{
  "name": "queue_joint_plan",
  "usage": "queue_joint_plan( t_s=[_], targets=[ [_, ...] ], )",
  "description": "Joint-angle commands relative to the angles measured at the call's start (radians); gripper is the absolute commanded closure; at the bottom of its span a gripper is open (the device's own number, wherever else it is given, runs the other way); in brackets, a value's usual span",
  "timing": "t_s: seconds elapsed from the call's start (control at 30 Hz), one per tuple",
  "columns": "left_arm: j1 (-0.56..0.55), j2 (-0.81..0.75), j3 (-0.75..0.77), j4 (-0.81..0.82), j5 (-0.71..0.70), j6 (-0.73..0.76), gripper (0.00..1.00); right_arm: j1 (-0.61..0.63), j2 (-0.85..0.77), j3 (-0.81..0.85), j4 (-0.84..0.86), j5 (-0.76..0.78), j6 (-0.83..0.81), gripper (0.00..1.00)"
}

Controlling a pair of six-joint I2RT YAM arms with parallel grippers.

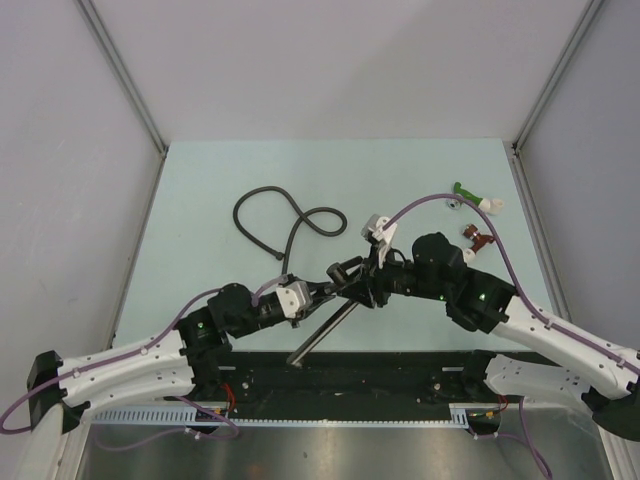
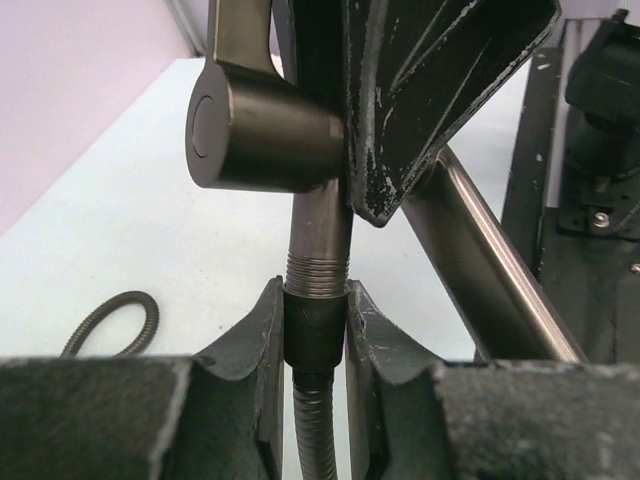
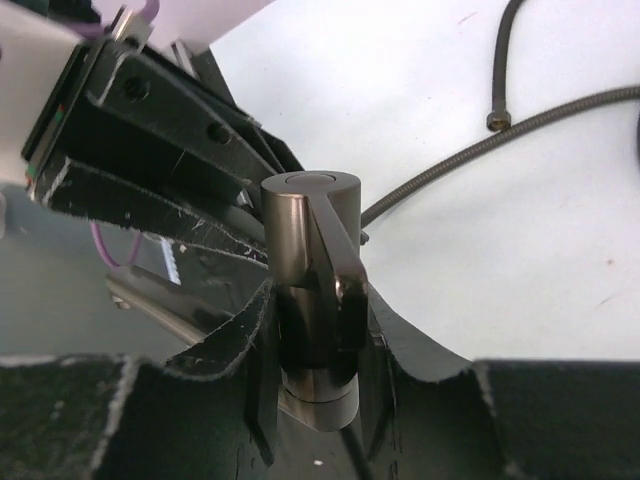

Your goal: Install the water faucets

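Note:
The water faucet (image 1: 322,335) is held up over the table's near edge, its long thin arm slanting down toward the arm bases. My right gripper (image 3: 315,300) is shut on the faucet's short T-shaped body (image 3: 300,230), a finger on each side. My left gripper (image 2: 315,300) is shut on the black knurled end nut (image 2: 314,330) of the flexible hose. The nut sits against the faucet's threaded stub (image 2: 318,272). In the top view the two grippers meet tip to tip, the left gripper (image 1: 335,290) beside the right gripper (image 1: 362,290).
The coiled black hose (image 1: 285,215) loops across the middle of the table behind the grippers. A green fitting (image 1: 470,195) and a dark-red fitting (image 1: 478,238) lie at the back right. The black base rail (image 1: 340,385) runs along the near edge.

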Motion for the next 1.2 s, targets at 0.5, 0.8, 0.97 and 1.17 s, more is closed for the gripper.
queue_joint_plan(
  t_s=[0.5,0.8,0.97,1.17],
  targets=[
    [-0.003,-0.023,-0.033,0.270,-0.176,-0.070,1.00,-0.045,-0.146,0.009,0.040,0.191,0.151,0.21],
    [0.000,0.001,0.006,0.232,-0.243,-0.115,1.00,0.050,-0.247,0.007,-0.041,0.309,-0.112,0.16],
    [0.002,0.012,0.039,0.194,-0.301,-0.141,1.00,0.222,-0.171,0.001,-0.075,0.511,-0.237,0.15],
    [0.004,0.017,0.052,0.171,-0.366,-0.176,1.00,0.339,-0.075,-0.104,0.023,0.607,-0.252,0.15]
  ],
)
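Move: The right fingers still grip the back part of the faucet body, whose middle lies about 1 cm ahead and 1 cm left of them. The hose nut is some 4 cm below, 2 cm left and 1 cm ahead; the spout tip is roughly 12 cm back, 10 cm left and 3 cm lower. The left gripper already holds the hose nut between its fingers, with the faucet body about 4 cm straight above. Ease the right gripper about 1 cm forward with a slight clockwise turn, then open it off the faucet body and swing it right and up, some 8 cm clear, before looping back, down and leftward, fingers wide. Keep the left gripper shut on the hose nut; raise it 2 cm, then lower it again while carrying it about 4 cm forward and 2 cm left, turning counter-clockwise. ##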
